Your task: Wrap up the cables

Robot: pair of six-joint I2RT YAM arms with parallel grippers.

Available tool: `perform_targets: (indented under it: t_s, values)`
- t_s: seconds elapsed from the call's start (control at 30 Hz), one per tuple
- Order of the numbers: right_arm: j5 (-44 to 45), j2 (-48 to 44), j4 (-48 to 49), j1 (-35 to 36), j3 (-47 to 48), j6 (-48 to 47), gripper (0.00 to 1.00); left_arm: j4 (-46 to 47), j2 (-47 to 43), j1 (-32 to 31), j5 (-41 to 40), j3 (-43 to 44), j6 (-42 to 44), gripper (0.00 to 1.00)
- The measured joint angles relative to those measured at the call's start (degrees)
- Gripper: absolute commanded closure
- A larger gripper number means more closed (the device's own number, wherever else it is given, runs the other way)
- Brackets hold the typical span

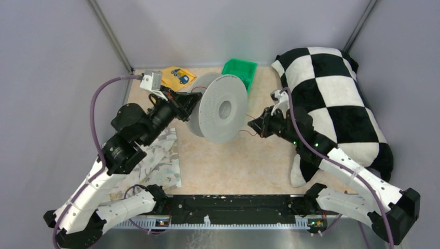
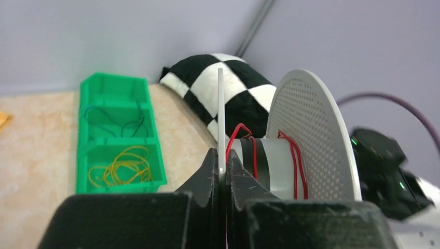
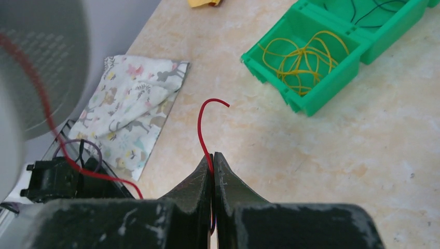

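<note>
The grey round spool (image 1: 212, 122) is held up in the air above the table. My left gripper (image 1: 196, 101) is shut on the rim of its near flange (image 2: 220, 114), with the thin plate pinched between the jaws. The thin red cable (image 2: 296, 166) runs in a few loose turns around the spool's core (image 2: 275, 168). To the right of the spool, my right gripper (image 1: 253, 125) is shut on the cable (image 3: 200, 127). A short free end curls up past its fingertips (image 3: 220, 168). Another stretch leads left toward the blurred spool (image 3: 36, 67).
A green bin (image 1: 240, 71) with yellow wire (image 3: 298, 59) and dark wire sits at the back. A black-and-white checkered pillow (image 1: 332, 98) fills the right side. A patterned cloth (image 1: 161, 161) lies front left, and a yellow card (image 1: 177, 77) back left.
</note>
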Motion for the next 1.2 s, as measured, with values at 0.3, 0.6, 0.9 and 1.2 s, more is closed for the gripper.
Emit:
perform_targets:
  t_s: [0.3, 0.6, 0.9, 1.2]
  values:
    - [19.39, -3.34, 2.25, 18.51, -5.64, 2.19, 1.0, -2.34, 0.5, 0.0, -21.35, -8.13, -18.49, 1.0]
    - [33.64, 1.29, 7.43, 35.43, -6.67, 1.01, 1.0, -10.62, 0.04, -0.02, -35.06, -10.99, -34.14, 1.0]
    - [39.87, 10.27, 10.8, 47.47, 2.86, -8.13, 1.0, -25.0, 10.25, -0.02, -41.7, -6.64, -42.8, 1.0]
    - [40.68, 11.41, 13.18, 47.78, 8.39, -15.58, 1.0, -23.21, 12.41, -0.04, -40.15, -6.97, -33.92, 1.0]
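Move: The left gripper already pinches the white spool by its left flange, the spool's middle about 6 cm to its right and 2 cm ahead. The red cable end in the closed right gripper lies some 17 cm right, 4 cm ahead and 20 cm below the left. From the right gripper, the spool's middle is about 11 cm left, 2 cm back and 19 cm up; the yellow cable in the green tray is roughly 18 cm ahead, 7 cm left and 25 cm down. Lower the left gripper about 18 cm, easing it forward and left, while tipping its fingers down and turning the pinched spool counter-clockwise. Keep the right fingers shut on the red cable and sweep that gripper back and left, some 13 cm each way, dipping slightly, then rising and tilting its tips up, to lead the cable round the spool's near side. ##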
